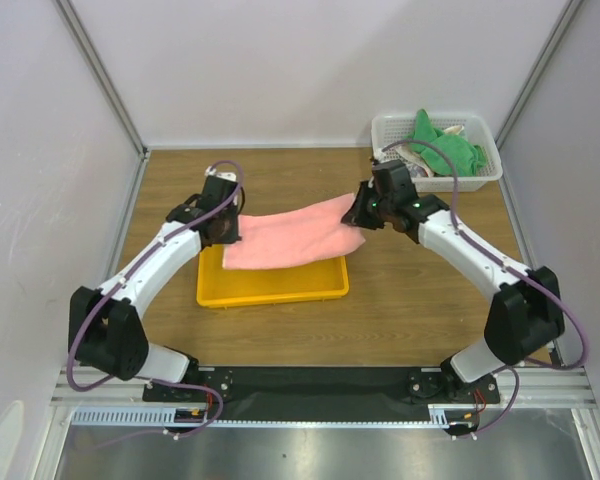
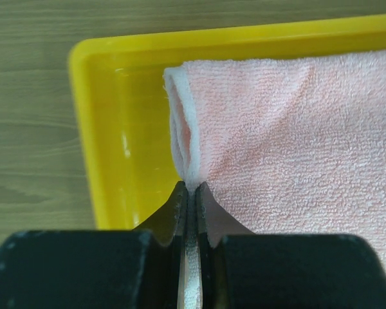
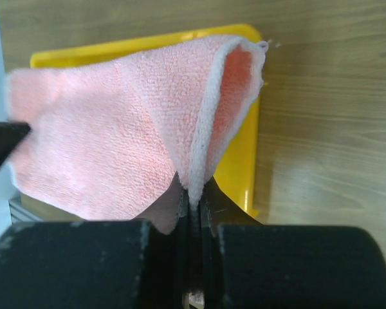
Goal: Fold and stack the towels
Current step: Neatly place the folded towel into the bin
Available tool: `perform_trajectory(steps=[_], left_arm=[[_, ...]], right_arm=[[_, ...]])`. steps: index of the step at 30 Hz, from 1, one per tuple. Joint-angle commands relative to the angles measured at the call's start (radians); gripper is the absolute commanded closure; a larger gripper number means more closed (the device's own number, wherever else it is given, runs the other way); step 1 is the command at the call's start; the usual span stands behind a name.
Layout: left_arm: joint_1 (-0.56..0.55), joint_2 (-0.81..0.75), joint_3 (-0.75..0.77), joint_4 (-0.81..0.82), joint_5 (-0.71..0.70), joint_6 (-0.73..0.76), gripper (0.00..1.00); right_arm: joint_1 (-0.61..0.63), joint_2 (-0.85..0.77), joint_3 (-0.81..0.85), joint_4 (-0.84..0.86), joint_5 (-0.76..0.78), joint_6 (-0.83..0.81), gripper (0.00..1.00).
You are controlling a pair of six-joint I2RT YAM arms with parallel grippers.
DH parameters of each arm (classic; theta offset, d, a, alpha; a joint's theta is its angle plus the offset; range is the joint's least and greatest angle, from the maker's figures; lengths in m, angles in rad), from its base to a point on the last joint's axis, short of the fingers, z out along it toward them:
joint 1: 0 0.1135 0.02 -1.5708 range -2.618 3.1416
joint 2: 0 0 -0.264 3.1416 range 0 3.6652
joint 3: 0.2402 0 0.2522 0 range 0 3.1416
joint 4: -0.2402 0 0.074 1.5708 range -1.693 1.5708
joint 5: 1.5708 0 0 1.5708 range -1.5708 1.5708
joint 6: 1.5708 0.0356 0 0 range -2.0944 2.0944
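Note:
A salmon-pink towel hangs stretched between my two grippers above the yellow tray. My left gripper is shut on the towel's left end, its jaws pinching the white hem. At the right end my right gripper is shut on the other doubled edge. In the left wrist view the pink towel covers much of the yellow tray. The right wrist view shows the pink towel draping down over the tray. A green towel lies in the basket at the back right.
The white lattice basket stands at the back right corner with the green cloth and some white items. The wooden table is bounded by white walls on three sides. Both arm bases sit at the near edge.

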Motion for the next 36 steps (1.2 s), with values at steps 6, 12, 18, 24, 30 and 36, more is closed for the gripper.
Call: perform_trajectory(steps=[6,12,18,24,30,36], left_arm=[[0.141,-0.106,-0.062,-0.055,-0.157,0.060,0.99],[0.162,-0.107,-0.145,0.005,-0.174,0.033,1.00],[0.162,-0.087,-0.252,0.084,-0.208,0.008,1.00],[0.162,-0.058,-0.277,0.111,-0.229,-0.006,1.00],[0.164,-0.032,-0.258,0.109,-0.278,-0.013,1.00],[0.167,0.020,-0.254,0.108,-0.291,-0.019,1.00]], right_arm=[[0.082,0.123,0.050,0.091,0.000,0.020,1.00],[0.090,0.174,-0.011,0.091,0.034,0.012,1.00],[0.090,0.250,-0.074,0.116,-0.017,0.005,1.00],[0.090,0.303,-0.077,0.114,-0.017,-0.009,1.00],[0.092,0.332,-0.039,0.096,0.001,-0.031,1.00],[0.092,0.373,-0.017,0.094,0.025,-0.047,1.00]])
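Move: Each hand grips one end of the folded pink towel, whose middle lies about 14 cm to the left hand's right and 15 cm to the right hand's left. The yellow bin's middle is some 9 cm right of the left hand, 1 cm back and 11 cm below it. From the right hand the bin's middle lies about 20 cm left, 4 cm back and 16 cm lower; the white basket is roughly 25 cm to that hand's right and 28 cm farther out. Keeping their pinch on the two ends of the folded towel, both hands shift it to the left to line it up with the bin, the left hand staying at about the same height at first while the right is already sinking. Then they lower it between the rims, the left hand coming down about 7 cm and the right, which began higher, about 14 cm in all, both easing back slightly on the way as the right fingers tip some 15 degrees steeper and the left hand turns a little counter-clockwise. ##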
